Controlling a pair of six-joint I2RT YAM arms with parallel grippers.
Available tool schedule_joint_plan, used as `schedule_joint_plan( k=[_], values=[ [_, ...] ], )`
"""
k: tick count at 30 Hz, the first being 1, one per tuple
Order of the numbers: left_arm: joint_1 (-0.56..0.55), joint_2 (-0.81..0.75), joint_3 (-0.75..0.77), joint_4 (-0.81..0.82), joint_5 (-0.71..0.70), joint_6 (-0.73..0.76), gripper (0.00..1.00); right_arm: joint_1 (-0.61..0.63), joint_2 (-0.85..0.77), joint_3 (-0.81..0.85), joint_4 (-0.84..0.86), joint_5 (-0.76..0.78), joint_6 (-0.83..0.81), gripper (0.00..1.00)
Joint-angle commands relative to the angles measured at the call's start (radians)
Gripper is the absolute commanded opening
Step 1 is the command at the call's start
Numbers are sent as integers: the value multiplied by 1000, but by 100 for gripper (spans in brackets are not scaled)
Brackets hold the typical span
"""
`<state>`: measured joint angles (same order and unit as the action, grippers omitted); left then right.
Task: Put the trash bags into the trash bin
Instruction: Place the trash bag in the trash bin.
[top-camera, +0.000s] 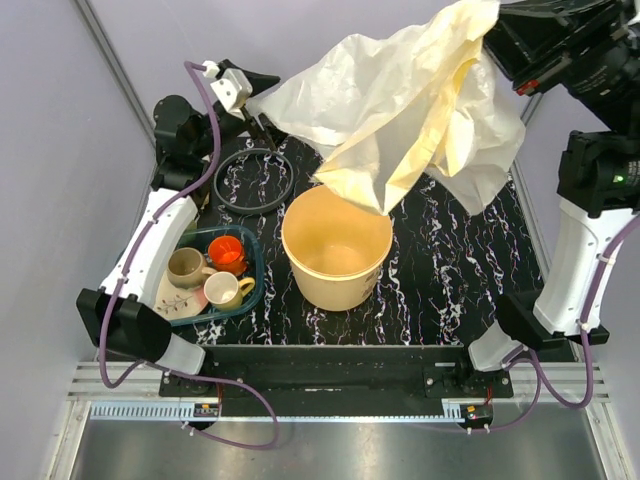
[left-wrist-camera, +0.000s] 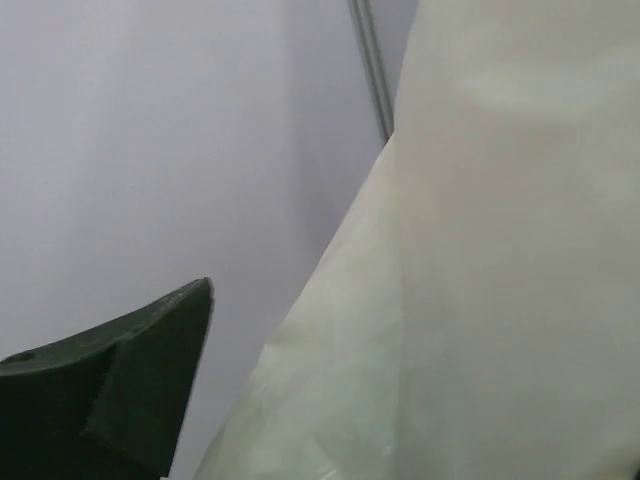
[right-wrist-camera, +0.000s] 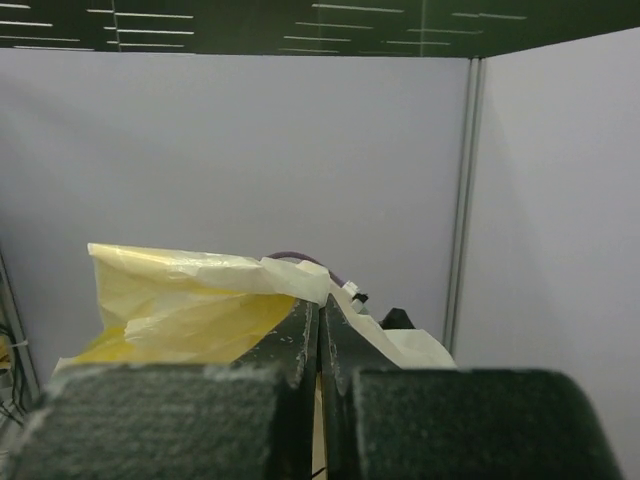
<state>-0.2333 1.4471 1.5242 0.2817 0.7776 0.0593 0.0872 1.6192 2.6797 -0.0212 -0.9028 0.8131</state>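
One trash bag (top-camera: 400, 100) hangs spread out as a wide, crinkly pale yellow sheet, high above the table. My right gripper (top-camera: 495, 30) is shut on its top right corner; in the right wrist view the closed gripper (right-wrist-camera: 320, 310) pinches the film (right-wrist-camera: 180, 300). The sheet's lowest fold hangs just over the far rim of the trash bin (top-camera: 335, 290), a round cream-yellow bucket standing upright at mid-table. My left gripper (top-camera: 265, 100) is open at the bag's left corner. In the left wrist view one dark finger (left-wrist-camera: 120, 370) shows, and the film (left-wrist-camera: 500, 250) hides the other.
A teal tray (top-camera: 255, 268) left of the bin holds two mugs and an orange cup (top-camera: 227, 252). A black cable ring (top-camera: 255, 180) lies on the marbled table behind the tray. Grey walls close in on the left, back and right.
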Motion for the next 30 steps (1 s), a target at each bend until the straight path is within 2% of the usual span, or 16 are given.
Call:
schedule_joint_plan(
  k=[1, 3, 4, 6, 7, 9, 12, 17, 22, 24, 25, 30],
  values=[
    [-35, 29, 132, 77, 133, 1, 76, 75, 11, -13, 8, -10, 13, 0],
    [-37, 1, 137, 77, 234, -73, 49, 106, 16, -21, -31, 15, -24, 0],
    [-32, -20, 128, 74, 241, -154, 28, 112, 21, -21, -46, 28, -50, 0],
    [5, -121, 62, 73, 227, -206, 12, 124, 30, -41, -60, 57, -63, 0],
    [23, -163, 32, 80, 218, -242, 0, 131, 33, -55, -59, 67, -69, 0],
    [75, -284, -42, 79, 145, -253, 0, 152, 31, -111, 4, 81, -52, 0],
    [110, -379, -24, -14, 94, -216, 0, 192, 53, -115, 14, 99, -51, 0],
    [111, -389, 96, -203, 81, -176, 0, 246, 44, -210, 47, 134, -40, 0],
    [111, -318, 163, -249, 141, -255, 0, 246, -76, -478, 44, 165, -101, 0],
    [85, -301, 143, -250, 186, -283, 0, 246, -143, -553, 29, 182, -135, 0],
    [68, -304, 102, -250, 183, -286, 0, 244, -162, -569, -23, 188, -185, 0],
    [-67, -330, 42, -233, 137, -231, 0, 233, -269, -664, -62, 248, -324, 0]
  ],
)
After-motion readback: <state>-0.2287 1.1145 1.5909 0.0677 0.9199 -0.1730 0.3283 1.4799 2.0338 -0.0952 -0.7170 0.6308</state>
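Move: The left hand, fingers wide open, already has the bag's loose corner in their mouth, about 2 cm to its right and level. The trash bin stands roughly 19 cm back, 8 cm right and 36 cm below it; the dark hoop lies 2 cm ahead, 9 cm left, 48 cm below. From the right hand, which holds the bag's other end high, the bin is about 1 cm ahead, 13 cm left and 60 cm below, and the loose corner some 15 cm ahead, 21 cm left, 23 cm below. Back and up goes the left hand, after its fingers shut on the bag's loose corner: some 20 cm back towards the base and 15 cm up, then it turns round, sinking and easing forward and right by a few centimetres. The right hand keeps its pinch and comes down about 13 cm, forward 10 and left 7, rolling some 25 degrees. ##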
